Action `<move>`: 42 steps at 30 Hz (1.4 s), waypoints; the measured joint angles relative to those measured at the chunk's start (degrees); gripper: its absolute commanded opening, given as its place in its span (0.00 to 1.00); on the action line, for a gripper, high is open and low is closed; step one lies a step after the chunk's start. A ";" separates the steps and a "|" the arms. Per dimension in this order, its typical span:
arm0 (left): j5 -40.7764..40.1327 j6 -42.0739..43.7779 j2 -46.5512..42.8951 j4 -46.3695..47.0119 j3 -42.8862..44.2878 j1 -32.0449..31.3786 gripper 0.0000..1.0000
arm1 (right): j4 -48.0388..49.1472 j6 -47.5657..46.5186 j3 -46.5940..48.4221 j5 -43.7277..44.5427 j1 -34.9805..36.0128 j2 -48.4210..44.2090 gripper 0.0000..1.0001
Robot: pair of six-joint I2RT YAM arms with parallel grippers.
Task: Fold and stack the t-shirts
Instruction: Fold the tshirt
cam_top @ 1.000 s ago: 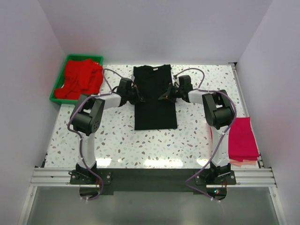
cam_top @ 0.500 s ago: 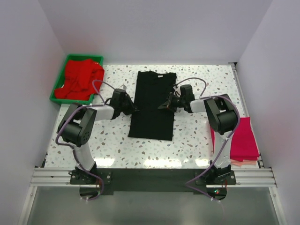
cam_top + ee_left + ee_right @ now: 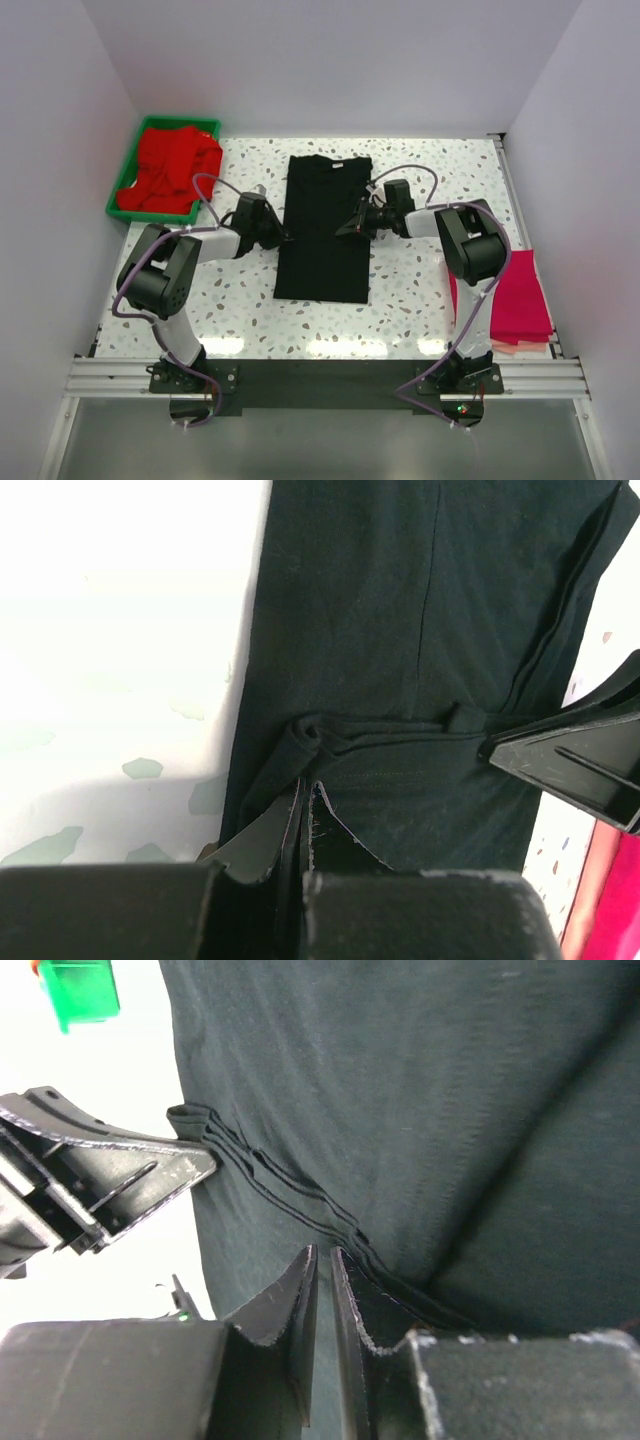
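Note:
The black t-shirt [image 3: 322,250] lies flat mid-table as a long strip, its sides folded in and its neck at the far end. My left gripper [image 3: 284,235] is shut on its left edge, where the cloth bunches at the fingertips in the left wrist view [image 3: 305,785]. My right gripper [image 3: 345,229] is starting to open at its right edge by the sleeve hem, which shows in the right wrist view [image 3: 323,1252]. Red t-shirts [image 3: 170,165] lie heaped in the green tray. A folded magenta-pink t-shirt [image 3: 518,295] lies at the right edge of the table.
The green tray [image 3: 160,214] stands at the far left corner against the wall. White walls close in the table on the left, the back and the right. The speckled tabletop [image 3: 420,300] shows on both sides of the black shirt.
Both grippers have drawn the black t-shirt toward the near edge and slightly left, mostly in the first half second. It now lies a little slanted. The other shirts have not moved.

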 measured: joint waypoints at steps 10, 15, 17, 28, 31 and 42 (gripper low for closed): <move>1.20 -0.33 0.31 0.33 0.00 0.76 0.00 | -0.48 0.07 -0.31 -3.85 -7.26 0.31 0.20; 1.99 -0.42 0.22 0.20 0.07 1.29 0.15 | -1.73 0.00 -0.28 -3.87 -8.22 0.26 0.21; 2.47 -0.20 -0.11 -0.24 0.31 1.75 0.32 | -3.39 -0.46 -0.28 -2.93 -8.17 -0.50 0.24; 0.98 0.83 -17.62 -8.28 -1.90 3.50 0.50 | -12.87 -1.55 -16.63 9.88 -5.44 -29.40 0.44; 0.11 1.18 -24.33 -10.97 -6.36 3.50 0.52 | -13.57 -0.59 -24.20 12.74 -0.70 -35.54 0.45; 2.27 2.16 -37.55 -18.29 -22.49 3.50 0.56 | -18.32 6.38 -42.49 19.74 7.37 -53.66 0.47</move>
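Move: Both closed-down grippers are on the black t-shirt, about 12 cm apart, with a raised ruck of cloth between them, its middle some 6 cm right of the left hand. The shirt's near left corner lies about 16 cm back and 3 cm left of the left hand. From the right hand, the near right corner is roughly 20 cm back and 5 cm right, the collar 19 cm ahead and 2 cm left, the red cloth stack 17 cm back and 32 cm right. The left fingers keep their pinch on the black shirt while the right ones, barely open, drag about 5 cm to the right along the ruck towards the shirt's right edge. Then both let go, opening to about half as they rise clear and swing back and down beside the near corners, the left also going left; the right retreats farther, some 20 cm, rolling slightly. ##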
